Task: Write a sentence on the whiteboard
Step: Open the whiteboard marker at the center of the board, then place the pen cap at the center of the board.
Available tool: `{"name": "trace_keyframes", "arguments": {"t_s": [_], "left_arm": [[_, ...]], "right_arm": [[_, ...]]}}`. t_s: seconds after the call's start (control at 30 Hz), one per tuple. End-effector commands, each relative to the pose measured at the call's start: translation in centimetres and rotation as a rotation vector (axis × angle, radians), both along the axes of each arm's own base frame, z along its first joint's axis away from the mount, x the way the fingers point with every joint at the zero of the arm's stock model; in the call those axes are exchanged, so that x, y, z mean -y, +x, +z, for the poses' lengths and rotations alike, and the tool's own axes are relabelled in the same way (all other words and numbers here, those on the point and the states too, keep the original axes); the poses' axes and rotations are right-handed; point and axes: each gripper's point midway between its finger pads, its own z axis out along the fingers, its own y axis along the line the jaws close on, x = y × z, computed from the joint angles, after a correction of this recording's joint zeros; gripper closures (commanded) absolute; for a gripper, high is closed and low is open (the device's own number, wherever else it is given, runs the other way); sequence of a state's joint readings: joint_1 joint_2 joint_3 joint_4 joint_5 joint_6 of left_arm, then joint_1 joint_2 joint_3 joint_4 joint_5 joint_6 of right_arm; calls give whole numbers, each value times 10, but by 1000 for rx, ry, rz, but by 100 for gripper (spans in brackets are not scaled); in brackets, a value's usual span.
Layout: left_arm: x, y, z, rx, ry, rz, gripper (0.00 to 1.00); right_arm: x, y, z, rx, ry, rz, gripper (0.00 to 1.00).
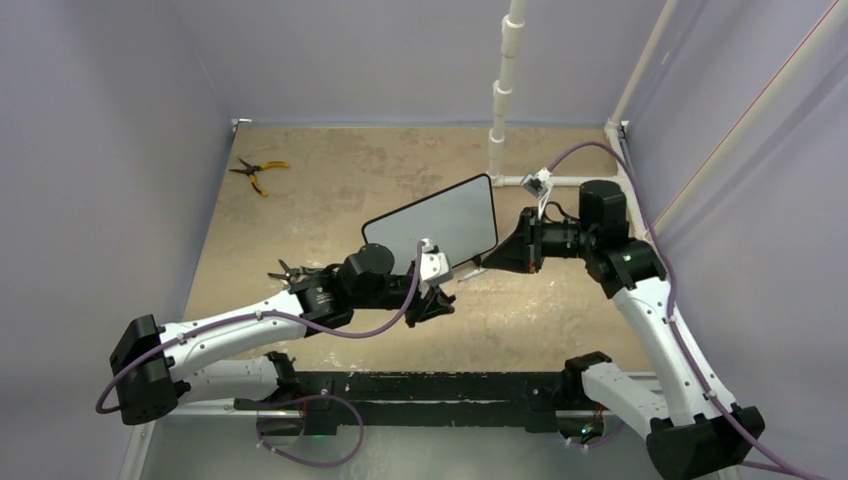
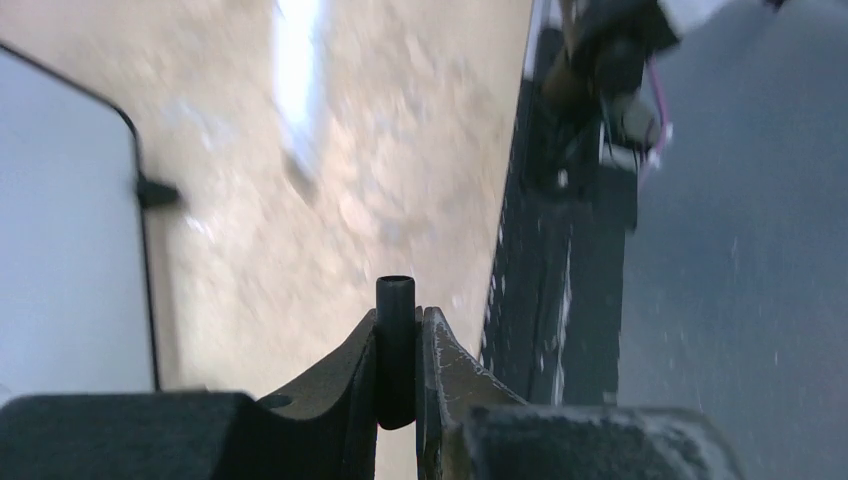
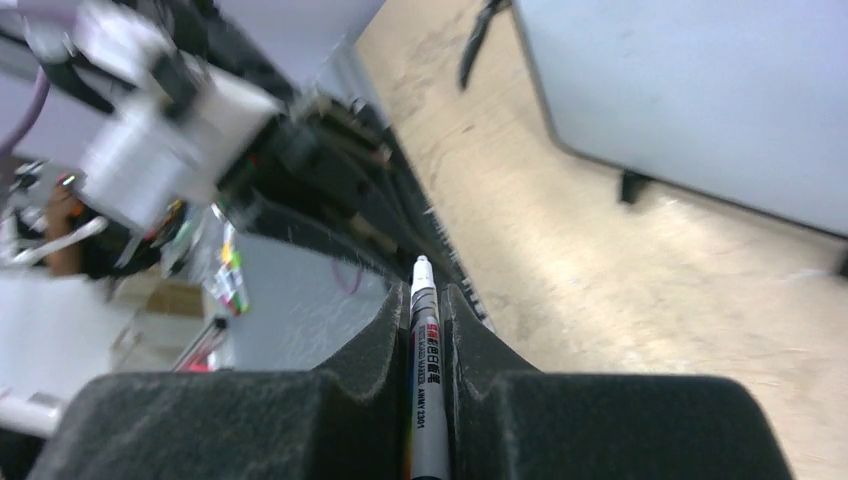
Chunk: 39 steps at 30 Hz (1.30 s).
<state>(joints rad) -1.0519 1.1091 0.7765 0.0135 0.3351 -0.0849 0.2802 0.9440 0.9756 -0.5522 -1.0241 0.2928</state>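
Note:
The whiteboard (image 1: 432, 222) stands tilted on the tan table, black-framed; its face looks blank and the sentence is out of view. My right gripper (image 1: 492, 262) is just right of the board's lower corner, shut on a silver whiteboard marker (image 3: 425, 370) whose bare white tip (image 3: 422, 265) sticks out past the fingers. My left gripper (image 1: 445, 303) sits below the board's near edge, shut on a short black marker cap (image 2: 396, 350). The left wrist view shows the board (image 2: 60, 230) at its left with one black foot (image 2: 155, 192). In the right wrist view the whiteboard (image 3: 700, 90) fills the upper right.
Yellow-handled pliers (image 1: 258, 172) lie at the far left of the table. A white pipe post (image 1: 505, 90) rises behind the board. A small dark tool (image 1: 285, 270) lies beside the left arm. The black base rail (image 1: 420, 390) runs along the near edge.

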Motion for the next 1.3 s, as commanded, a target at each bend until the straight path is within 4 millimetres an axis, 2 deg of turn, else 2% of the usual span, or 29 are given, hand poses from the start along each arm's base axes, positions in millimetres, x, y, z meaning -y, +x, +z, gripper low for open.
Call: {"name": "trace_keyframes", "arguments": {"t_s": [0.0, 0.13, 0.2, 0.43, 0.57, 0.73, 0.87, 1.0, 1.13, 1.27], "left_arm": [[-29, -27, -57, -99, 202, -62, 100], [-31, -21, -55, -80, 204, -33, 100], [-30, -18, -52, -71, 197, -20, 100], [-27, 2, -37, -82, 160, 118, 100], [-20, 11, -41, -151, 151, 199, 100], [-15, 32, -73, -223, 180, 365, 100], [-1, 44, -98, -210, 215, 434, 100], [10, 48, -127, -224, 277, 453, 100], [18, 48, -153, -243, 343, 429, 97], [24, 46, -169, -250, 380, 397, 95]], "right_arm": [[17, 24, 26, 157, -75, -113, 100], [22, 23, 41, 188, -95, -144, 100], [26, 27, 42, 187, -115, -177, 100], [41, 52, 5, 160, -209, -322, 100], [45, 67, 1, 221, -181, -408, 100], [58, 80, 15, 344, -121, -556, 100], [68, 80, 27, 432, -70, -644, 100], [85, 77, 38, 513, -47, -753, 100], [91, 66, 50, 595, -4, -775, 100], [94, 62, 52, 619, 12, -793, 100]]}}
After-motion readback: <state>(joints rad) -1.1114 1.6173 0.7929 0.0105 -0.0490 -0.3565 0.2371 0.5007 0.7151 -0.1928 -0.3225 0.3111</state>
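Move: Your right gripper holds the uncapped marker; the whiteboard's middle lies about 23 cm ahead of that hand, 10 cm left and 22 cm lower. The board's right foot is some 21 cm straight ahead and 28 cm down, and the cap is 8 cm left, 4 cm back and 7 cm below. From the left hand, which holds this cap, the board is about 27 cm straight ahead and 15 cm down, its right foot 25 cm ahead, 10 cm right and 20 cm below. Swing the right gripper clockwise and level its fingers so the held marker's nib comes round to face the whiteboard, going about 9 cm right and 6 cm forward, with a small rise, dip and rise again. Keep the left gripper shut on the cap: draw it down and left from the marker, then lower it forward and back to the right, some 18 cm down in all, tipping its fingers down. ##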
